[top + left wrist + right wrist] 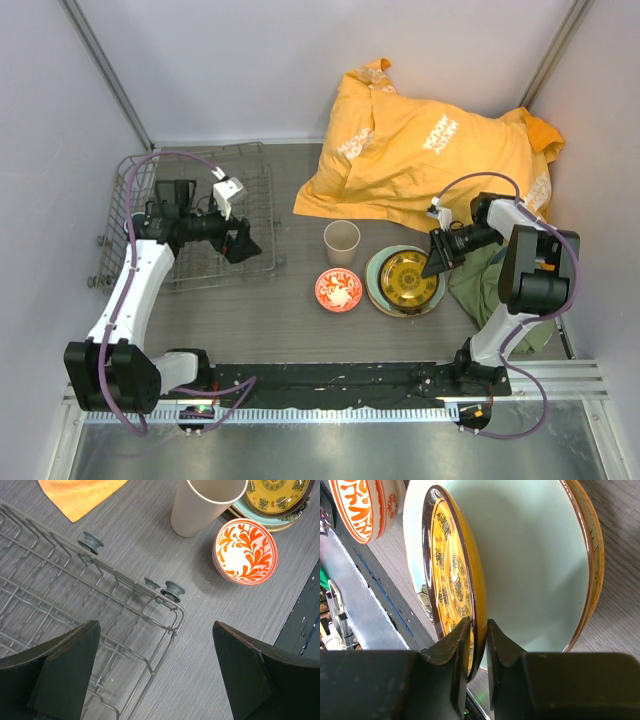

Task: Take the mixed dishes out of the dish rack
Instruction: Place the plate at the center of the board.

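Observation:
The grey wire dish rack (150, 200) (60, 595) stands at the left, and my left gripper (243, 245) (155, 675) hangs wide open over its near right corner, holding nothing. On the table to the right stand the beige cup (341, 241) (205, 505) and the white-and-red bowl (338, 289) (246, 551) (362, 505). The small yellow patterned plate (408, 278) (450, 575) is tilted over the pale green plate (378, 285) (535, 565). My right gripper (437, 262) (479, 630) is shut on the yellow plate's right rim, one finger on each face.
A crumpled orange cloth (420, 150) fills the back right. A dark green cloth (480, 285) lies under the right arm. A black strip (340, 380) runs along the table's near edge by the arm bases. Grey walls close in both sides.

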`<state>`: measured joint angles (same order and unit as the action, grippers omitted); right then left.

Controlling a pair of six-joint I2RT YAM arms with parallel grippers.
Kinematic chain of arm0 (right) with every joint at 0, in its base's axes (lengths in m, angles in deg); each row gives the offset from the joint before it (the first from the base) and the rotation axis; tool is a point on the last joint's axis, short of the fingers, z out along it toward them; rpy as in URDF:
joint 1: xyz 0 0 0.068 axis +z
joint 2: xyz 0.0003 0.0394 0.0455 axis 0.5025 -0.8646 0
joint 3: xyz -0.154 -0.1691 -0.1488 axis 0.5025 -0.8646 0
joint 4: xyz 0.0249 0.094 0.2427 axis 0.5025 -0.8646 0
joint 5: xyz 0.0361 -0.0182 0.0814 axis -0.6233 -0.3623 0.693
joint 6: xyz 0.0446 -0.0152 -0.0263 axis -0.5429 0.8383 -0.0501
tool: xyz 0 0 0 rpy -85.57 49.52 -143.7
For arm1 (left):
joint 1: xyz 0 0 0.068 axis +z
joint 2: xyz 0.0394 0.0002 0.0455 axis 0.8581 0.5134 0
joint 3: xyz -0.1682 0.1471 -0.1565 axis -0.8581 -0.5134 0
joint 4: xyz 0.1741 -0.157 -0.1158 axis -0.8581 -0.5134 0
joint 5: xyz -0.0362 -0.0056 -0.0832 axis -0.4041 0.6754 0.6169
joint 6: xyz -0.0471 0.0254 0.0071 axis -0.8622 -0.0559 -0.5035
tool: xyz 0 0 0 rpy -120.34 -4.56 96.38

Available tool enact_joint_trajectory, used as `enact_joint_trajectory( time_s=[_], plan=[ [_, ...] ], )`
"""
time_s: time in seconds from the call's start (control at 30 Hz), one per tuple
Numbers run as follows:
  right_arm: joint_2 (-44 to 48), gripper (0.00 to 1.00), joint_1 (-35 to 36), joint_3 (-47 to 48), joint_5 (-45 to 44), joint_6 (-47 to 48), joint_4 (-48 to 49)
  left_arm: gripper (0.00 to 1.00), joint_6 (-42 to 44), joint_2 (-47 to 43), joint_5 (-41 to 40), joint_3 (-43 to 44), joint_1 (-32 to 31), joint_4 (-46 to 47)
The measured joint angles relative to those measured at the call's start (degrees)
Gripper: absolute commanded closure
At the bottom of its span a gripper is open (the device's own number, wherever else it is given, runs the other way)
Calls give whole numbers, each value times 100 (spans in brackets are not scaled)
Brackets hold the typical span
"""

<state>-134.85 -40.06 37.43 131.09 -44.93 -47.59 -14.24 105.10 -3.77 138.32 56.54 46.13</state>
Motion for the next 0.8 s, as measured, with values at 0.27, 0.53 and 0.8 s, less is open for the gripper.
enact_joint_trajectory(
  time_s=[0.27,0.53,0.8],
  plan=[
    [-24,53,-9,4,-90,-63,22,0,20,7,-4,0,0,-26],
    [-20,41,-9,4,-337,-267,203,0,146,2,-308,0,0,-94],
    [79,37,-9,4,-542,-551,483,0,170,-153,-813,0,0,-103]
  ],
)
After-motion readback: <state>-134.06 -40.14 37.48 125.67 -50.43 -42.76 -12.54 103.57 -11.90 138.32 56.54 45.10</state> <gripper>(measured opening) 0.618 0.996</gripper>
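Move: The right hand has the yellow plate by its right rim, tilted, with the plate's middle about 6 cm to the left, 3 cm back and a little below. It goes down onto the green plate, whose middle is roughly 7 cm left, 3 cm back and 4 cm below. The red-patterned bowl sits some 22 cm left and 5 cm back, the beige cup about 21 cm left and 4 cm farther out. From the left hand, the yellow plate lies around 37 cm right, 7 cm back and well below. Sinking about 1 cm while its fingers spread from a narrow gap to well over half open, the right hand lets the yellow plate's rim go over the green plate. It then eases to the right and forward, a good 2 cm in all, away from the plate's middle, tilting slightly. The empty, open left hand drifts about 2 cm left beside the rack. ##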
